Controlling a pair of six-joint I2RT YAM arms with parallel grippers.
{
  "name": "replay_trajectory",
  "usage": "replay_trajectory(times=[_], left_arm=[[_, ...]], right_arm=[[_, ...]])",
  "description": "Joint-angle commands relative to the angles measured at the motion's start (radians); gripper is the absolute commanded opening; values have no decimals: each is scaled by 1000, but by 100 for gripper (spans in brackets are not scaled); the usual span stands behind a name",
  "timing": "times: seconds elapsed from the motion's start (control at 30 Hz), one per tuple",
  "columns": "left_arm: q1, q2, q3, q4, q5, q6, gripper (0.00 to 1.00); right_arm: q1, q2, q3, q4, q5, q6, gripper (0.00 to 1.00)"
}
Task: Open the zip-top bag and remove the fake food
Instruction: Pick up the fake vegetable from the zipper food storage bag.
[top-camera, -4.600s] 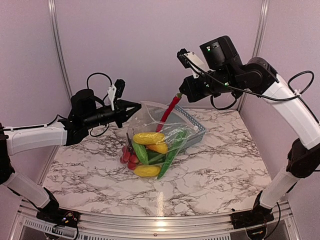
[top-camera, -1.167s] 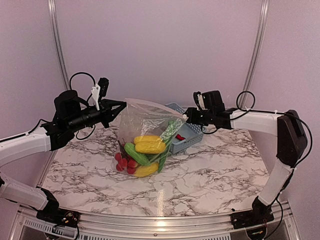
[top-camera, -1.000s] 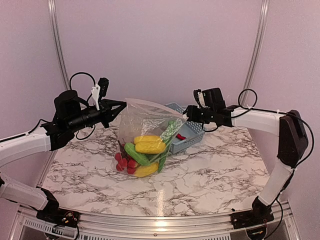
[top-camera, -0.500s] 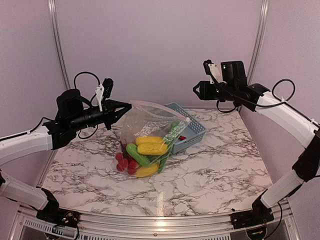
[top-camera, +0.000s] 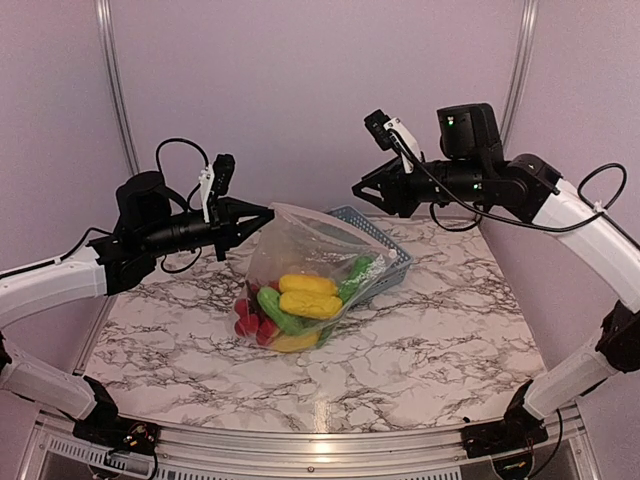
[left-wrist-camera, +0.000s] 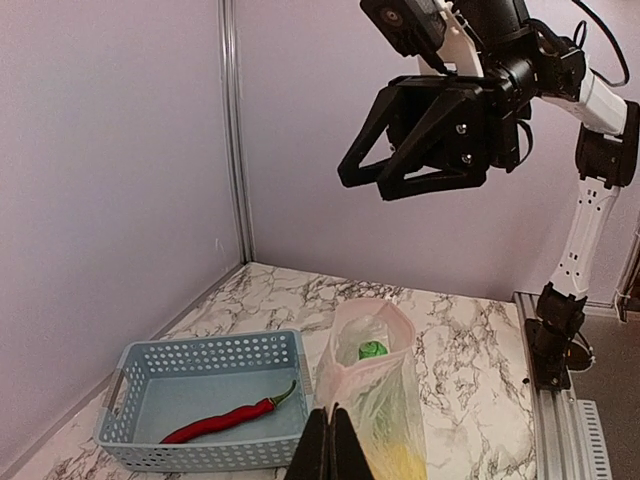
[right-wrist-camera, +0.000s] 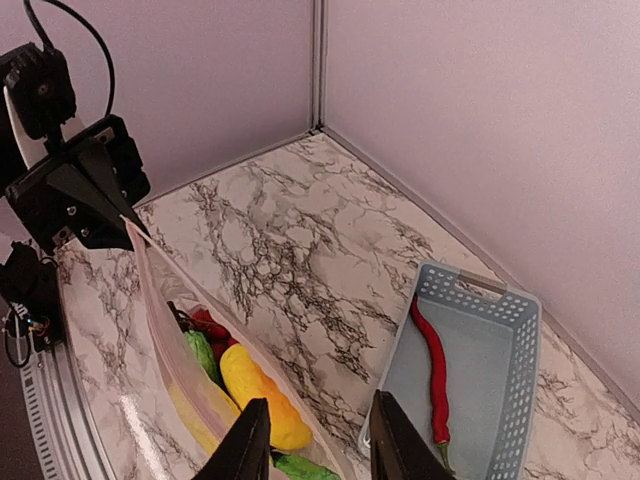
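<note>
The zip-top bag (top-camera: 300, 245) hangs open-mouthed over the table, its rim pinched at one corner by my left gripper (top-camera: 262, 212), which is shut on it. In the left wrist view the shut gripper (left-wrist-camera: 328, 445) holds the pink zip rim, with the bag (left-wrist-camera: 375, 395) beyond. The fake food lies inside: yellow corn (top-camera: 308, 286), a green cucumber (top-camera: 274, 309), red fruits (top-camera: 245, 318). My right gripper (top-camera: 362, 188) hovers above the bag's far side, open and empty. Its wrist view looks down between the gripper's fingers (right-wrist-camera: 318, 455) into the bag (right-wrist-camera: 165, 320) at the corn (right-wrist-camera: 255, 400).
A blue-grey lattice basket (top-camera: 392, 250) stands right behind the bag, touching it. A red chili (right-wrist-camera: 435, 365) lies on its floor, also seen in the left wrist view as the chili (left-wrist-camera: 225, 420). Walls close the back and both sides.
The right arm laid the red chili in the basket, then rose and swung left over the bag, its jaws narrowing. The left gripper carried the bag rim slightly right.
</note>
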Motion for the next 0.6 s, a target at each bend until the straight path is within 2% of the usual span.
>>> replay_trajectory(times=[0.0, 0.33, 0.57], left_arm=[[-13, 1, 54, 20, 38, 17, 0], [-26, 5, 62, 19, 51, 23, 0], [-31, 5, 62, 17, 49, 26, 0]], right_arm=[[68, 0, 37, -91, -46, -78, 31], [124, 30, 29, -112, -75, -91, 16], [160, 55, 14, -134, -89, -102, 12]])
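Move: The upper yellow vegetable inside the bag lies about 9 cm to the left of my right hand, neither ahead nor behind, and some 27 cm below. The green pepper is nearly straight under my right hand, roughly 23 cm down. The basket stands about 24 cm farther out and 3 cm to the right, on the table. From my left hand, that yellow vegetable is some 7 cm right, 3 cm ahead and 23 cm below. I bring my right hand back, left and down to the bag's open mouth, about 8 cm in all, quick at first and then easing into a slower descent. On the way I draw its fingers nearly together and swing the hand some 15 degrees counter-clockwise. My left hand keeps its pinch on the mouth's near-left corner, drifting back only a centimetre or so. ##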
